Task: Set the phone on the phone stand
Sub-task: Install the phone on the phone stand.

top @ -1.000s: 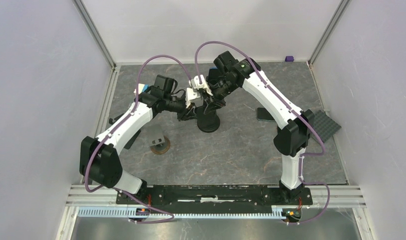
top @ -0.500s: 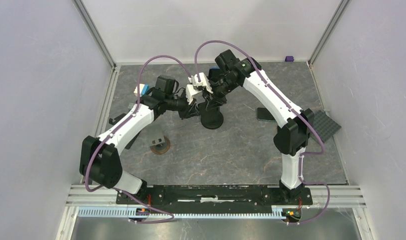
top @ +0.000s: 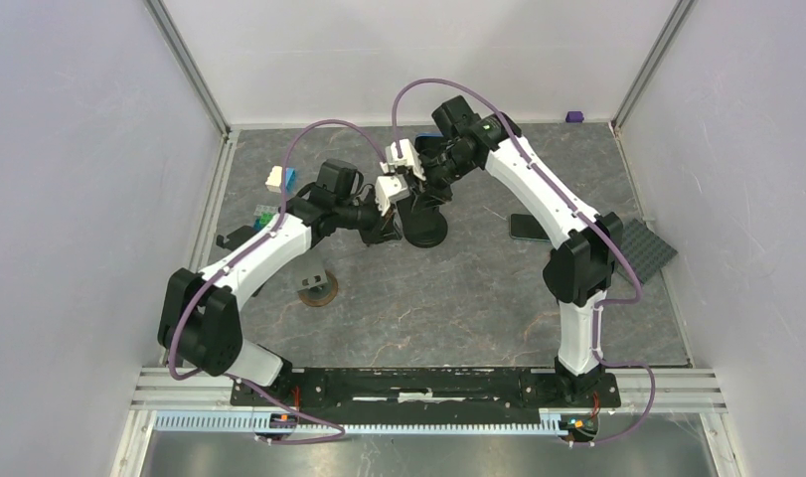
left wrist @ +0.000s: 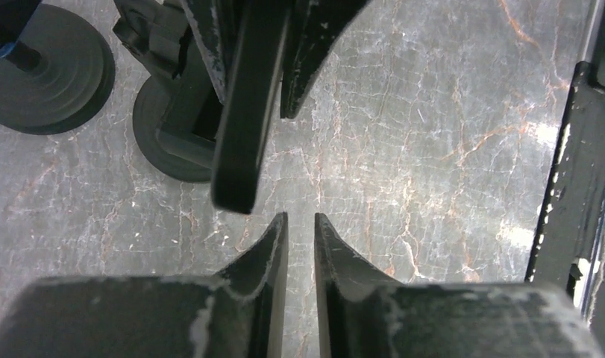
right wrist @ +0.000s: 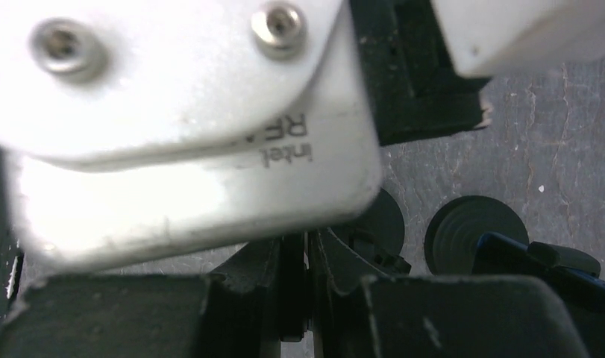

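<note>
The phone [left wrist: 243,112] is a thin black slab seen edge-on, hanging upright in my right gripper [right wrist: 303,242], which is shut on it; the slab shows dark between the fingers [right wrist: 292,283]. Just behind and below it stands the black phone stand [left wrist: 176,130] on its round base [top: 426,231]. Whether phone and stand touch I cannot tell. My left gripper [left wrist: 299,216] sits a little short of the phone's lower edge, its jaws drawn to a narrow slit with nothing between them. From above, the left gripper [top: 387,224] and right gripper [top: 423,199] crowd together over the stand.
A second round black base [left wrist: 49,74] lies behind the stand. The left wrist's white camera housing [right wrist: 187,112] fills the right wrist view. Also on the table: coloured blocks [top: 279,179], a brown disc with a grey block [top: 317,286], a dark flat rectangle [top: 526,227], a grey studded plate [top: 645,248].
The left arm has stretched right toward the stand and its jaws have drawn almost together. The stand's base and the right gripper have drifted slightly toward the back right, the left gripper right and slightly to the front, uncovering the coloured blocks.
</note>
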`<state>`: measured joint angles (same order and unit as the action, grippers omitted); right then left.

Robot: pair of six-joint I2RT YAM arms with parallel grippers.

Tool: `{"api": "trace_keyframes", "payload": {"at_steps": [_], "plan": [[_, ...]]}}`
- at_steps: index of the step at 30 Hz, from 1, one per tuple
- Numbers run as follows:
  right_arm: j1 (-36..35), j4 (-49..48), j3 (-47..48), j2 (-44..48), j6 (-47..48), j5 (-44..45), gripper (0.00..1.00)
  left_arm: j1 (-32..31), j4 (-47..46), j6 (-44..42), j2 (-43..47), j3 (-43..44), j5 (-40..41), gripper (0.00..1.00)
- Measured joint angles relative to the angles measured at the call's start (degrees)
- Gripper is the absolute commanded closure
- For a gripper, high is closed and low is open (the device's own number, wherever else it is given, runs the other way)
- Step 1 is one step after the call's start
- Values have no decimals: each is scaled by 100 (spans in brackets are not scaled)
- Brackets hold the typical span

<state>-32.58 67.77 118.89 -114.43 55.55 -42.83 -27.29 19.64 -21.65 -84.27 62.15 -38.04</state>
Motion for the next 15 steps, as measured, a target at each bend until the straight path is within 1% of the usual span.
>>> {"api": "trace_keyframes", "payload": {"at_steps": [1,2,5,9,12,15], "plan": [[0,7,-7,0,28,-46,100,2,68,-133,0,20,2,59],[0,15,-20,0,66,-105,100,17,181,-286,0,68,-2,53],[0,103,-79,0,273,-286,100,96,549,-761,-13,319,-7,39],[0,175,-256,92,577,-566,100,291,1143,-1493,-168,780,-17,30],[9,295,-511,210,697,-619,100,446,1335,-1998,-304,1088,-153,26],[9,339,-741,345,785,-686,100,538,1467,-2479,-407,1207,-264,22]]}}
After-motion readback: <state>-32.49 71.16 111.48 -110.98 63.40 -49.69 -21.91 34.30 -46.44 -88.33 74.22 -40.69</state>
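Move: The empty phone stand that the phone is meant for is about 6 cm ahead of the left hand, 8 cm to its right, its middle some 8 cm lower. The held phone hangs about 6 cm right of that hand and 2 cm ahead. From the right hand, which already holds the phone, the empty stand is about 5 cm ahead, level sideways and 13 cm below; the loaded stand is 11 cm beyond the empty one. Left hand opens wide, shifting 5 cm forward, left and up; right draws phone 4 cm back from stand. ##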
